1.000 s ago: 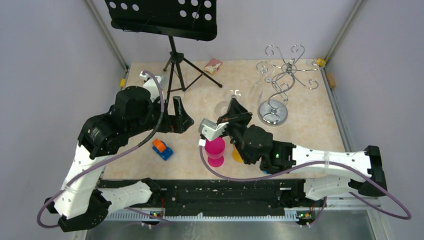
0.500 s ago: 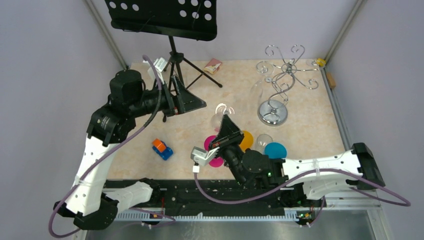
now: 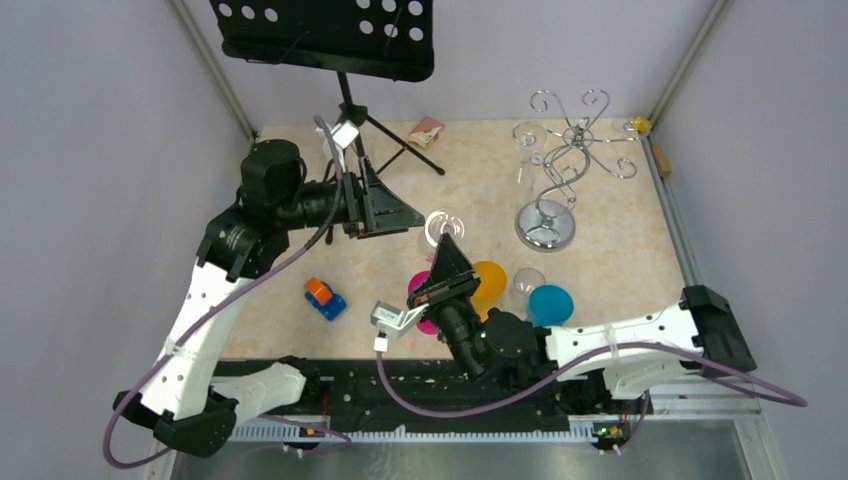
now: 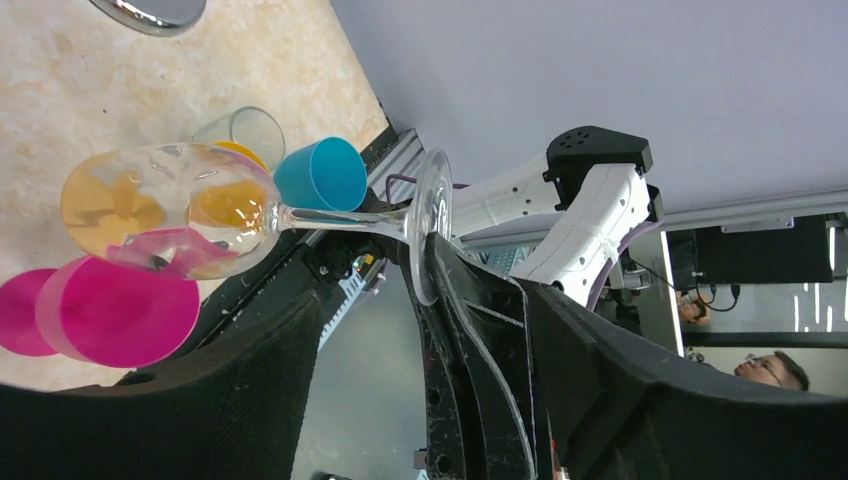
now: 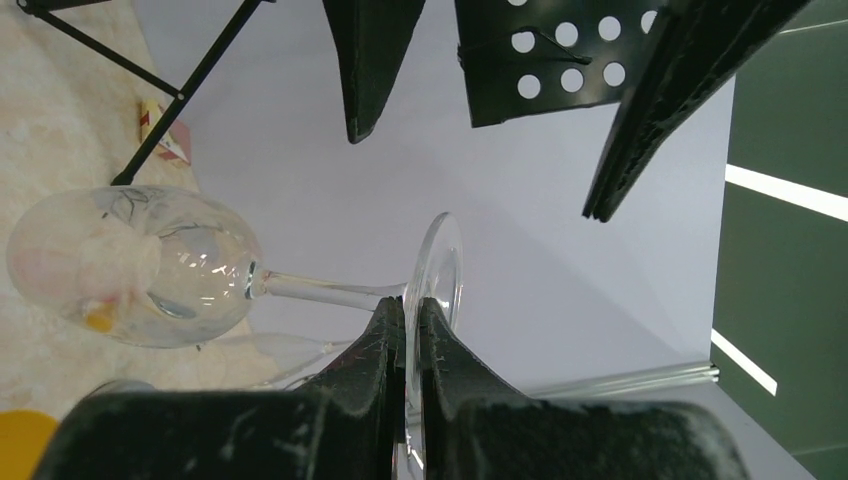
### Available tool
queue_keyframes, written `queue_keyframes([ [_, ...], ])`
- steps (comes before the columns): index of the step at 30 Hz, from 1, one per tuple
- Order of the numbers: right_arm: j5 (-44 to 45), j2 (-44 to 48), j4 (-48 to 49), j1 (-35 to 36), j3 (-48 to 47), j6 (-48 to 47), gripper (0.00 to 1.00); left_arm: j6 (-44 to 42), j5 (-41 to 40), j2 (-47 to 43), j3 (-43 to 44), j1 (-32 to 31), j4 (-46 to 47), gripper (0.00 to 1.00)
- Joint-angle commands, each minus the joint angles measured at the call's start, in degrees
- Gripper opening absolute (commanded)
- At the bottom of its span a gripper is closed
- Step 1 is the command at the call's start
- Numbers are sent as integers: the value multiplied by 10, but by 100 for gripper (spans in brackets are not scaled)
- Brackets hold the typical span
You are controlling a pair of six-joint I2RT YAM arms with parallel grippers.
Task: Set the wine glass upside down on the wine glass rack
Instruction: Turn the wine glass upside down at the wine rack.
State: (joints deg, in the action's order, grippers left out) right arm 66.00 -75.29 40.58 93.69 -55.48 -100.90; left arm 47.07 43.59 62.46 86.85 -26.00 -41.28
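Observation:
The clear wine glass (image 3: 441,225) hangs tilted in the air above the cups, foot up and bowl toward the table. My right gripper (image 3: 446,245) is shut on the rim of its foot (image 5: 440,265); the bowl (image 5: 130,265) sticks out to the left. My left gripper (image 3: 408,218) is open just left of the foot. In its wrist view the foot (image 4: 430,225) and the right fingers (image 4: 470,380) lie between its spread fingers. The chrome wine glass rack (image 3: 562,150) stands at the back right on its round base (image 3: 546,225).
A black music stand (image 3: 345,45) on a tripod rises at the back left. Below the glass stand a pink cup (image 3: 424,305), an orange cup (image 3: 488,282), a clear tumbler (image 3: 525,285) and a teal cup (image 3: 551,302). A toy car (image 3: 324,297) lies left; a small box (image 3: 426,131) lies at the back.
My right arm drew back toward the near edge. My left gripper swung right from the tripod up to the glass's foot, its jaws narrowing a little.

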Motion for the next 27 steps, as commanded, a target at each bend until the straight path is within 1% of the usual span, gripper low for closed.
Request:
queue_keyframes([
  [1,1,-5,47,16,-11,-12,0,18,34,-3,-19,2,54,76],
  [5,0,-14,37,20,-13,-2,0,20,47,5,-29,-3,61,65],
  [11,1,-26,28,22,-16,5,0,13,43,19,-31,-36,59,52],
  [15,3,-30,28,24,-16,7,0,-3,23,28,-28,-46,36,43],
  [20,2,-32,28,26,-15,7,0,-26,-9,37,-17,-61,1,36],
  [25,1,-34,24,26,-18,9,0,-49,-32,48,-5,-72,-32,22],
  [27,2,-33,22,26,-17,11,0,-50,-35,44,-7,-72,-30,18],
])
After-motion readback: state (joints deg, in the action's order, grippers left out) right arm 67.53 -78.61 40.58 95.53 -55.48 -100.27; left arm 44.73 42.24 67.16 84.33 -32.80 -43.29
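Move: The wine glass hangs bowl-down from the right fingertips, which still pinch its foot. The foot's middle lies about 6 cm to the right of the open left hand, level ahead and some 3 cm lower; from the right hand point it is about 2 cm ahead and 1 cm left. Far below the left hand, some 34 cm down, stand the pink cup about 3 cm to its right and the yellow cup about 14 cm to its right. Down and to its right, the left hand closes in on the foot of the upside-down wine glass, travelling about 5 cm while its wide-open fingers narrow to a small gap on either side of the foot's rim. The right hand keeps its pinch on the foot and brings the glass about 3 cm down, left and slightly back, then nearly stops for the left fingers. ##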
